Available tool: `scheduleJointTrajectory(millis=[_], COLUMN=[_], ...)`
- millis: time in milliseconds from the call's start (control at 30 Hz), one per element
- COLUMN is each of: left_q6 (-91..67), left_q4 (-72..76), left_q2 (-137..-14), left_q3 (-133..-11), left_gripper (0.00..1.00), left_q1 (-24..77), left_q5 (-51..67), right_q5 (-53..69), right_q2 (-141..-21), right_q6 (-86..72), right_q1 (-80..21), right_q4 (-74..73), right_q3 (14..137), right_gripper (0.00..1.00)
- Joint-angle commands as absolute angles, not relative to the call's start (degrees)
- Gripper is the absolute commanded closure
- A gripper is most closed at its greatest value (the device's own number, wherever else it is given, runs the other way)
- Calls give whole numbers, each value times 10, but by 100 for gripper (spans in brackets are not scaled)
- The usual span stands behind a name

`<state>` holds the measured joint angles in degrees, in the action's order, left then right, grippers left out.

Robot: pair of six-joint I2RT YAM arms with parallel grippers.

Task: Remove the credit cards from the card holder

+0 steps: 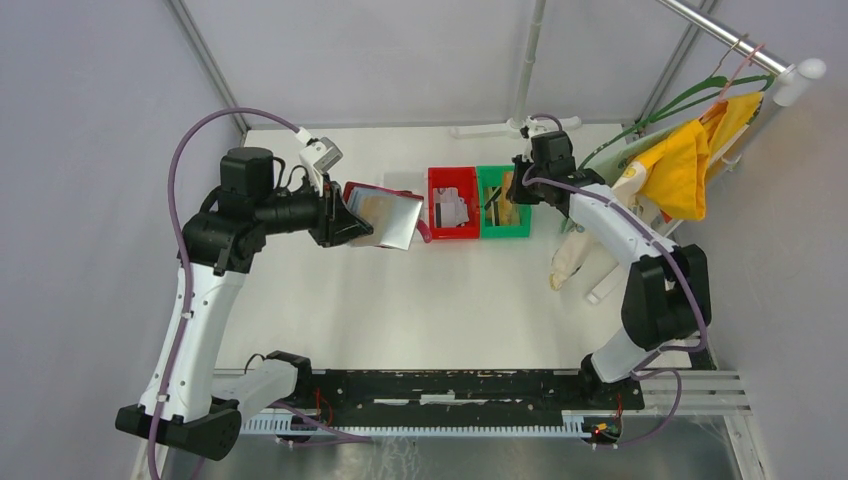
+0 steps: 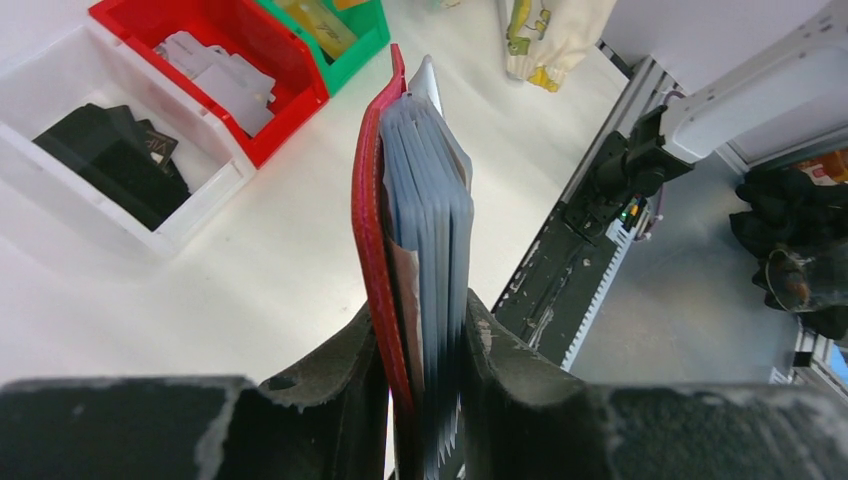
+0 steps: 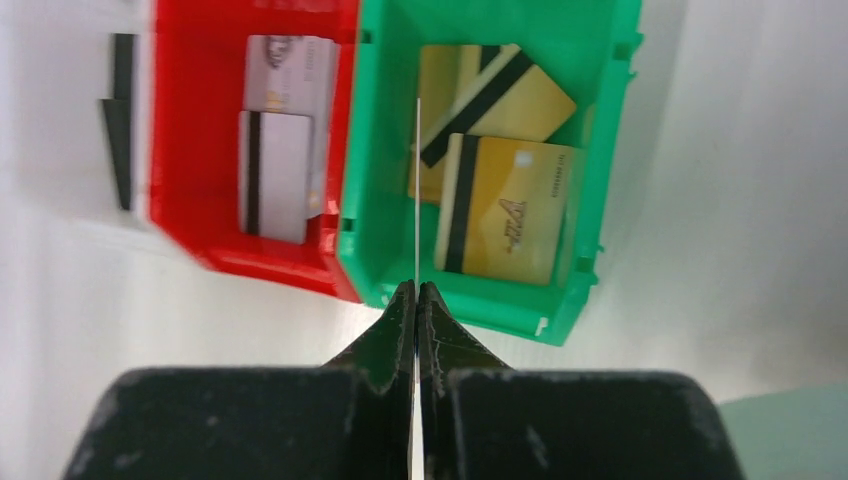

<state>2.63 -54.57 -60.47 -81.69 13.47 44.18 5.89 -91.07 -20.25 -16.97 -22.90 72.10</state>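
My left gripper (image 1: 345, 222) (image 2: 420, 340) is shut on the card holder (image 1: 385, 215), holding it above the table left of the bins. Its red cover (image 2: 372, 220) and a stack of clear sleeves (image 2: 432, 200) stand edge-on between the fingers. My right gripper (image 1: 512, 190) (image 3: 416, 292) is shut on one credit card (image 3: 416, 190), seen edge-on as a thin pale line above the green bin (image 3: 600, 150). Three gold credit cards (image 3: 505, 205) lie in that bin. Grey cards (image 3: 275, 170) lie in the red bin (image 3: 180, 150), and dark cards (image 2: 100, 150) in a clear bin (image 2: 215, 185).
The red bin (image 1: 432, 205) and green bin (image 1: 525, 205) stand side by side mid-table. A yellow garment (image 1: 690, 160) hangs on a rack at the right, with pale bags (image 1: 575, 260) below it. A black rail (image 1: 450, 385) runs along the near edge.
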Motion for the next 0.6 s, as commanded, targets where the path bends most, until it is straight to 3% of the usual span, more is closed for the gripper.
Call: scheduleJointTrajectory(millis=[0, 567], left_q6=[32, 49], left_q4=[-533, -554], left_q2=[-589, -583], left_q3=[-832, -852], left_gripper=[98, 98], left_q1=[134, 134], left_q5=[513, 539], right_q5=[-20, -44], right_q2=[-948, -1072], right_q6=[-175, -187], right_q1=[-177, -222], right_q4=[-233, -220], right_q3=[745, 810], right_gripper=[100, 100])
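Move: The right gripper, shut on a credit card, has the green box it is going to about 13 cm below, some 3 cm ahead and 2 cm to the left. The red box stands about 10 cm to the left of the green box, level with it. From the left gripper, which holds the open card holder up high, the green box lies roughly 20 cm ahead, 24 cm to the right and 31 cm below. Lower the right gripper about 7 cm towards the green box with the card still pinched, quickly at first, then level out and ease left and a little forward over the box, rolling the wrist some 10 degrees left side down. Keep the fingers shut. Meanwhile draw the left gripper back a couple of centimetres and slightly up, keeping its grip on the card holder. ##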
